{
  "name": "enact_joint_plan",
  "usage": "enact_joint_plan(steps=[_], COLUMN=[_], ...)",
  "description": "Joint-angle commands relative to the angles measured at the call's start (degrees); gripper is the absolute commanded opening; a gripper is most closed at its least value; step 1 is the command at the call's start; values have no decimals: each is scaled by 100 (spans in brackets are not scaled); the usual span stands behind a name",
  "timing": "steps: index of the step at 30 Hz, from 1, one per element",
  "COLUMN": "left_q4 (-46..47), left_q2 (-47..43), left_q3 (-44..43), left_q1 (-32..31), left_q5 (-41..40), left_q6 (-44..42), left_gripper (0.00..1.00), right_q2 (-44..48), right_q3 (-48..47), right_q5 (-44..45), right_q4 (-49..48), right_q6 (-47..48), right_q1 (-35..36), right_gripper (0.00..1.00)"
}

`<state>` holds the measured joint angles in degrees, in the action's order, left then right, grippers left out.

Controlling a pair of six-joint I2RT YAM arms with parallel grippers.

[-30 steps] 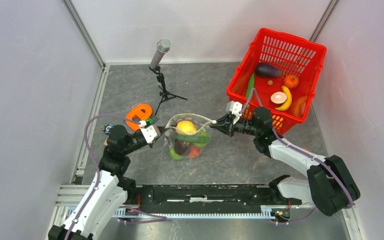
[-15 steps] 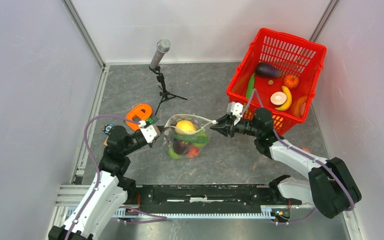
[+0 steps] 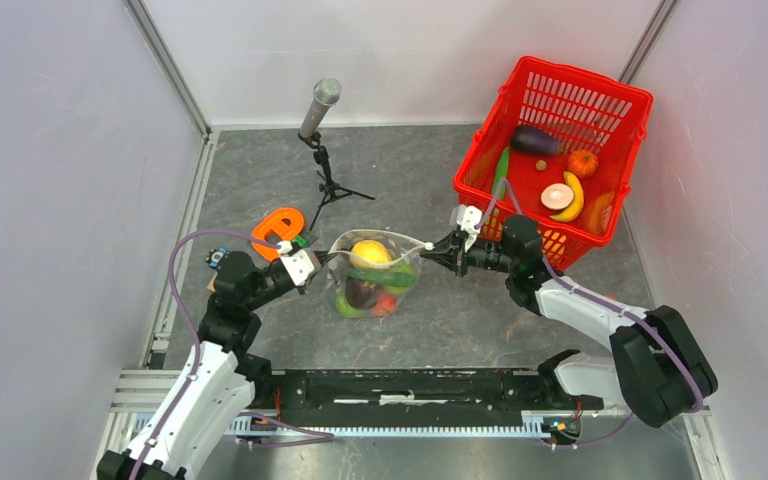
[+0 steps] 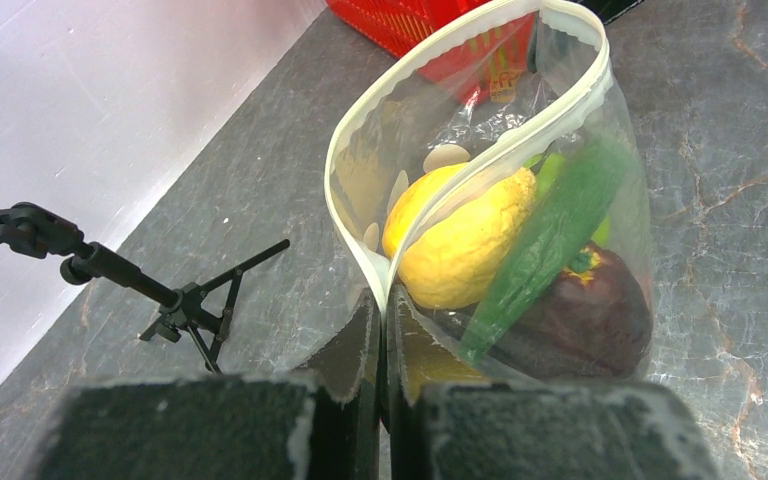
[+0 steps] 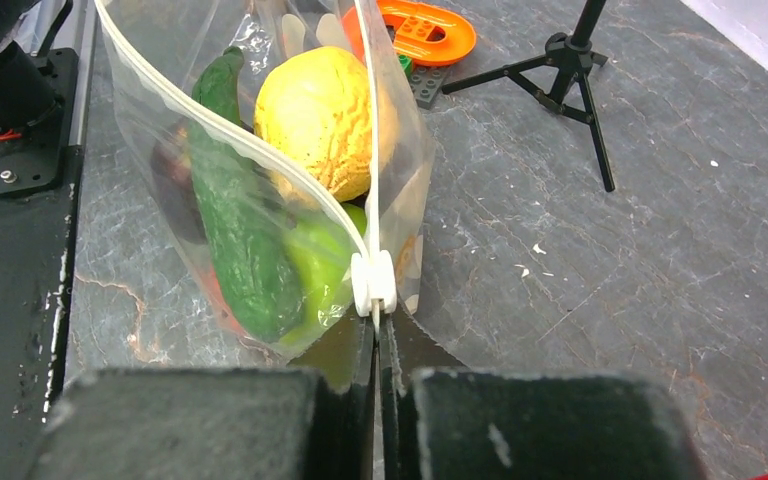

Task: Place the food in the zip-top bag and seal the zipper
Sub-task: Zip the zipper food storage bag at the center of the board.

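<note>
The zip-top bag (image 3: 400, 272) stands on the floor between both arms with its mouth spread into an open loop. Inside lies food: a yellow lemon (image 3: 371, 253) (image 4: 460, 235) (image 5: 320, 115), a long green vegetable (image 5: 235, 230) (image 4: 550, 240), a dark piece (image 4: 590, 320) and a green fruit (image 5: 315, 265). My left gripper (image 3: 312, 262) (image 4: 382, 300) is shut on the bag's left end, where the two zipper (image 4: 570, 95) strips meet. My right gripper (image 3: 438, 247) (image 5: 376, 325) is shut on the zipper's end just behind the white slider (image 5: 373, 283).
A red mesh basket (image 3: 520, 90) with more toy produce stands behind the right arm. A microphone on a tripod (image 3: 322, 105) and an orange ring-shaped holder (image 3: 278, 226) sit behind the left arm. The black rail (image 3: 410, 385) runs along the near edge.
The right gripper's jaws stood slightly apart half a second ago and are now shut behind the slider. Bag and left arm have hardly moved.
</note>
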<state>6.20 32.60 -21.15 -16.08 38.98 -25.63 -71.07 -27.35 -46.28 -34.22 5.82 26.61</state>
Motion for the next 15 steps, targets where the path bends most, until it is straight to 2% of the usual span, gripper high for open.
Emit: enact_joint_plan(steps=[1,2,3,4,5,6,7,11,15], left_q4=[406,371,300,248,300,442,648,439,374], left_q2=[18,27,39,32,1,-49,-100,-153,437], left_q3=[-51,-84,-126,-191,-232,-256,-275,-822,-1565], left_q1=[34,34,34,26,28,30,28,26,-38], left_q5=[-139,-179,-261,-291,-296,-302,-344,-237,900], left_q6=[-1,6,56,167,297,520,777,1233,1816], left_gripper=[2,3,13,28,54,95,100,100,100], right_q2=[18,35,69,117,173,244,319,541,626], right_q3=[-16,1,18,26,42,71,97,103,47], right_q5=[-22,18,89,134,153,220,298,242,268], right_q4=[-381,-422,-434,-430,-421,-435,-426,-207,79], right_q6=[-161,-225,-297,-347,-384,-454,-531,-574,-479], right_q1=[2,4,1,2,0,2,2,11,11], right_gripper=[0,0,0,0,0,0,0,0,0])
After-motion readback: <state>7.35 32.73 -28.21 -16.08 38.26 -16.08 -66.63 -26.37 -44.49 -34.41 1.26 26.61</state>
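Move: Between the left fingers is the left corner of the bag's open mouth; the zipper slider lies about 19 cm to that hand's right, 2 cm ahead and slightly lower. The yellow fruit in the bag sits level ahead, 8 cm right and some 8 cm below; the orange toy stands 14 cm left, 4 cm ahead, on the table. The slider is about 1 cm left of the right hand point, in its fingers. Letting go of the bag's left corner, the left hand first holds almost still while its fingers spring wide open, then climbs straight up about 6 cm, clear of the zipper rim, rolling slightly. The right hand keeps its pinch at the slider end and lifts it about 2 cm. ##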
